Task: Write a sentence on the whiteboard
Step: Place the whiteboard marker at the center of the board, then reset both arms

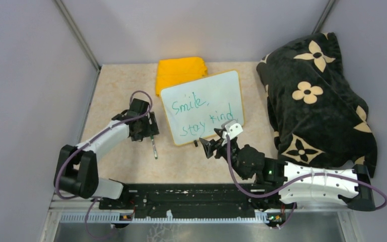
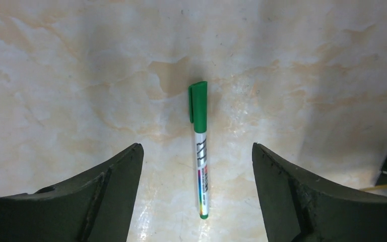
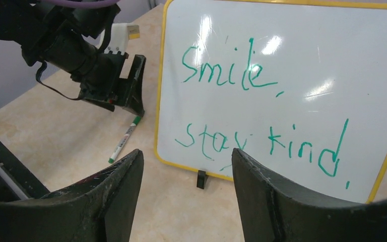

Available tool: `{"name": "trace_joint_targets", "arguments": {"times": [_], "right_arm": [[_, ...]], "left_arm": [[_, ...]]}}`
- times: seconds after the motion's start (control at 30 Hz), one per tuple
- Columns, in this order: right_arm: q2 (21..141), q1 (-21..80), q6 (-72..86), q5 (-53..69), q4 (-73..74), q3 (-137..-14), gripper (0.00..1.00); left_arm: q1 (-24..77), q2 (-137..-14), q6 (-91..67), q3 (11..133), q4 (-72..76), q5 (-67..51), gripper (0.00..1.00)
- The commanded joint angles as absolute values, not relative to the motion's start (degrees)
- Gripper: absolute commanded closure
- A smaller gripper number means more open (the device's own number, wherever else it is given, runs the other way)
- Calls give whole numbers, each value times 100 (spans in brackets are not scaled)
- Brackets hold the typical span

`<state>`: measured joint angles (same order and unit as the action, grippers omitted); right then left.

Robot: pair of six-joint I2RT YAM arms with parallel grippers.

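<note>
The whiteboard (image 1: 227,88), white with a yellow rim, lies mid-table, with the sentence (image 1: 191,105) "Smile, stay kind" on it in green, in two lines. A capped green marker (image 1: 154,147) lies on the table left of the board. My left gripper (image 1: 150,135) hovers over it, open; in the left wrist view the marker (image 2: 200,151) rests flat between the spread fingers (image 2: 126,171), touching neither. My right gripper (image 3: 187,151) stands open and empty just before the whiteboard's (image 3: 332,45) near edge, facing the sentence (image 3: 221,65) and a small black clip (image 3: 201,179).
A folded yellow cloth (image 1: 180,71) lies behind the board, partly under its far corner. A big black blanket with cream flowers (image 1: 317,101) fills the right side. Grey walls close in the left, back and right. A black rail (image 1: 191,194) runs along the near edge.
</note>
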<state>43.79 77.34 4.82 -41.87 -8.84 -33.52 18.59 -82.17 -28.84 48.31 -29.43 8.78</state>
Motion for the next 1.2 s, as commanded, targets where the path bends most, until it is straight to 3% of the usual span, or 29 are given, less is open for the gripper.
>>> {"name": "trace_joint_targets", "arguments": {"times": [0.0, 0.07, 0.23, 0.37, 0.47, 0.63, 0.83, 0.97, 1.1, 1.17], "right_arm": [[4393, 7686, 775, -4213, -860, -3877, 35], [4511, 7684, 985, -4610, -737, -4028, 33], [5250, 7673, 1402, -5443, 52, -4946, 22], [5893, 7673, 1852, -6119, 360, -5585, 20], [6247, 7651, 1794, -6376, 73, -5728, 4], [6804, 7357, 1867, -5891, 748, -6352, 1], [7655, 6793, 2162, -5465, 2424, -7531, 1], [8114, 5832, 3066, -4665, 3555, -8157, 1], [7436, 4179, 3957, -2792, 3066, -7211, 4], [6872, 3565, 4276, -2475, 2732, -6513, 6]], "left_arm": [[1837, -7442, -2966, 4926, -3067, 796, 7], [1837, -7016, -3076, 4861, -2994, 823, 1], [1837, -6349, -3566, 4940, -3197, 1182, 1], [1837, -6070, -4232, 5130, -3465, 1163, 1], [1837, -5743, -4680, 5150, -3596, 1128, 1], [1837, -5023, -5420, 4753, -3485, 1407, 1], [1837, -4781, -4594, 4619, -3033, 973, 1], [1837, -4834, -3608, 4613, -2568, 518, 1], [1837, -4856, -3111, 4763, -2435, 839, 1], [1837, -4872, -2786, 4966, -2461, 866, 1]]}}
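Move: Just beneath the left hand, about 5 cm down and some 3 cm back, lies the released green-capped marker, a centimetre to the right; the whiteboard's near left corner is some 13 cm to the right of this hand, 3 cm back and 4 cm down. From the right hand the board's middle lies about 20 cm ahead, 1 cm to the right and 15 cm below; the marker is roughly 8 cm ahead, 26 cm left and 26 cm below. Rising some 16 cm away from the marker, the left hand spreads its already parted fingers fully and tips them up about 30 degrees. The right hand, empty, first climbs about 5 cm, then swings roughly 16 cm forward in over the board, sinking back and veering right at the end as it turns clockwise, tips down and opens wide. ##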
